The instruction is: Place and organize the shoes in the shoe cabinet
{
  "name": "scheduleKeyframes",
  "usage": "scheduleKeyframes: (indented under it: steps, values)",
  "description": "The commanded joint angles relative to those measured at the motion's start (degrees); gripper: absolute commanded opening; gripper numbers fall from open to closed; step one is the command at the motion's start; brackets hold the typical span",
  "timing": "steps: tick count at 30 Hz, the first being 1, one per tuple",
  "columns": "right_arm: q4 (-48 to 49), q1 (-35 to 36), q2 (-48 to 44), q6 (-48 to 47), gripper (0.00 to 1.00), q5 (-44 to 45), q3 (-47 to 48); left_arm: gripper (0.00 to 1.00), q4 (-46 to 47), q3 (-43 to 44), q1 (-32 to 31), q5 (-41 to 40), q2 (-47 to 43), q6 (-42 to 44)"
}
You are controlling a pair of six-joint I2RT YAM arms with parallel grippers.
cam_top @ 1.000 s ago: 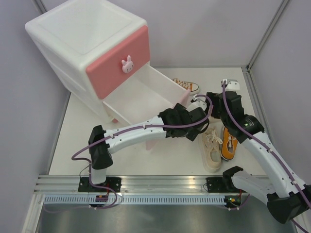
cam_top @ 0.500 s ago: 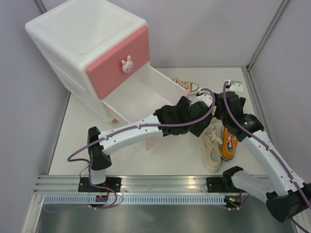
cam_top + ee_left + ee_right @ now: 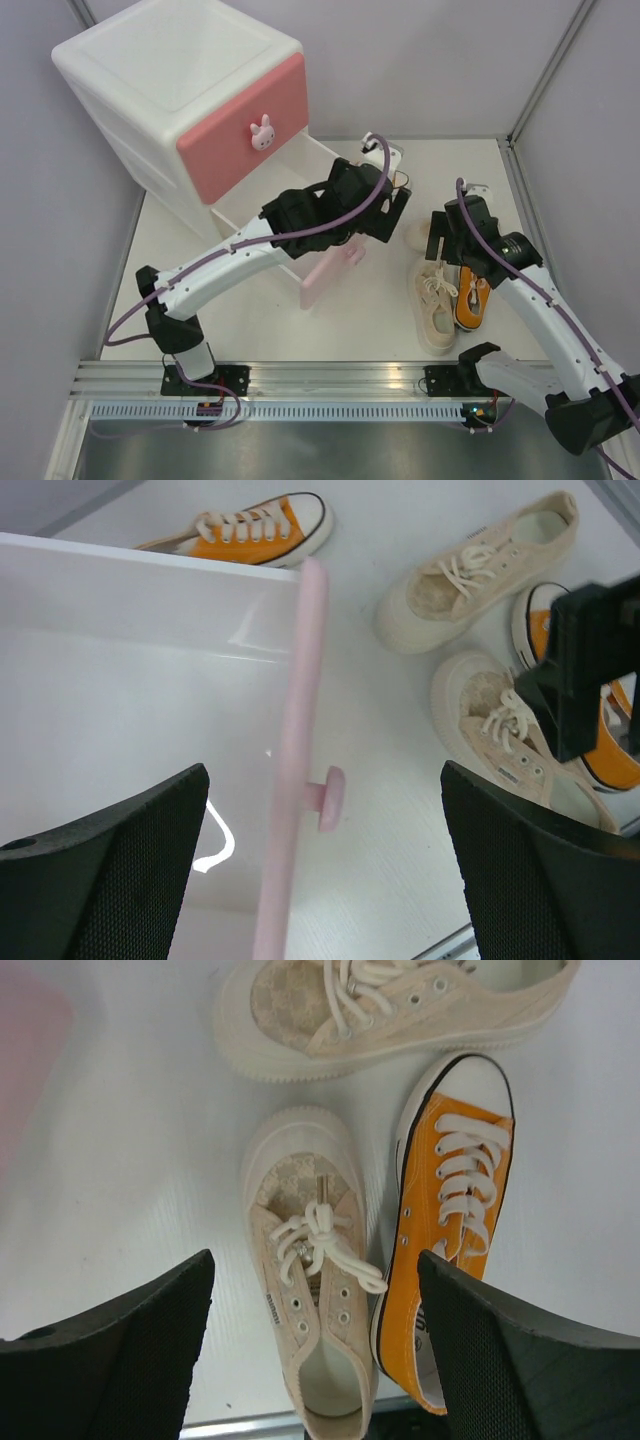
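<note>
The shoe cabinet stands at the far left with its lower drawer pulled out; the drawer's pink front and knob show edge-on in the left wrist view. My left gripper is open and empty above the drawer front. One orange shoe lies behind the drawer. Two cream shoes and the second orange shoe lie on the table to the right. My right gripper is open and empty above the near cream shoe.
The white table is bounded by grey walls at the back and both sides and by a metal rail at the near edge. The right arm's black link shows over the shoes in the left wrist view.
My left arm has swung up and back, from low by the drawer front to higher above it. My right gripper has drawn nearer, over the near cream shoe. The shoes have not moved.
</note>
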Motion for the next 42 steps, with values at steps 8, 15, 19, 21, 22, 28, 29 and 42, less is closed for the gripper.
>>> scheduleKeyframes:
  steps: [8, 15, 19, 21, 22, 28, 29, 42]
  values:
    - [-7.3, -0.2, 4.8, 1.73, 0.81, -10.86, -3.56, 1.0, -2.27, -1.13, 9.72, 0.92, -7.0, -5.3]
    - [-7.92, -0.11, 7.96, 1.11, 0.74, -20.52, -8.3, 1.0, -3.58, -1.93, 13.06, 2.59, -8.67, -4.78]
    - [-6.43, -0.2, 7.62, 3.13, 0.68, -22.29, -13.56, 1.0, -3.59, -1.75, 13.5, 3.38, -9.02, -3.73]
    - [-4.59, -0.2, 7.26, 3.75, 0.63, -22.47, -15.06, 1.0, -3.5, -1.58, 13.59, 3.39, -9.29, -3.2]
    - [-4.06, -0.2, 7.26, 3.92, 0.62, -22.47, -16.29, 1.0, -3.41, -1.14, 13.68, 3.39, -9.37, -2.94]
    - [1.57, -0.2, 8.58, 4.01, 0.61, -22.9, -20.69, 1.0, -3.23, 0.09, 14.12, 3.56, -9.11, -0.83]
    - [2.1, -0.2, 8.75, 3.93, 0.6, -22.9, -20.87, 1.0, -3.23, 0.18, 14.21, 3.56, -8.76, -0.48]
    - [-5.27, 0.32, 4.2, 3.92, 0.45, -27.65, -21.31, 1.0, -2.88, 0.36, 15.09, 3.65, -8.14, 0.4]
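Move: Below and behind the right hand lies the near beige shoe, about 8 cm back, 2 cm left and 16 cm down. Of that shoe, the near orange shoe is some 8 cm right and 2 cm farther out, the far beige shoe about 16 cm farther out and 4 cm right. From the left hand, the open drawer's middle is roughly 5 cm ahead, 13 cm left, 26 cm down; its handle 3 cm left, level fore-and-aft, 24 cm down. Sinking about 15 cm while drawing back some 11 cm and a little left, the right hand comes down on the near beige shoe, tipping its fingers to nearly straight down and closing them about halfway around the shoe's left collar wall, one finger outside, the other in the opening. The left hand, wide open, swings some 10 cm left and half that forward over the open drawer, rising slightly. ##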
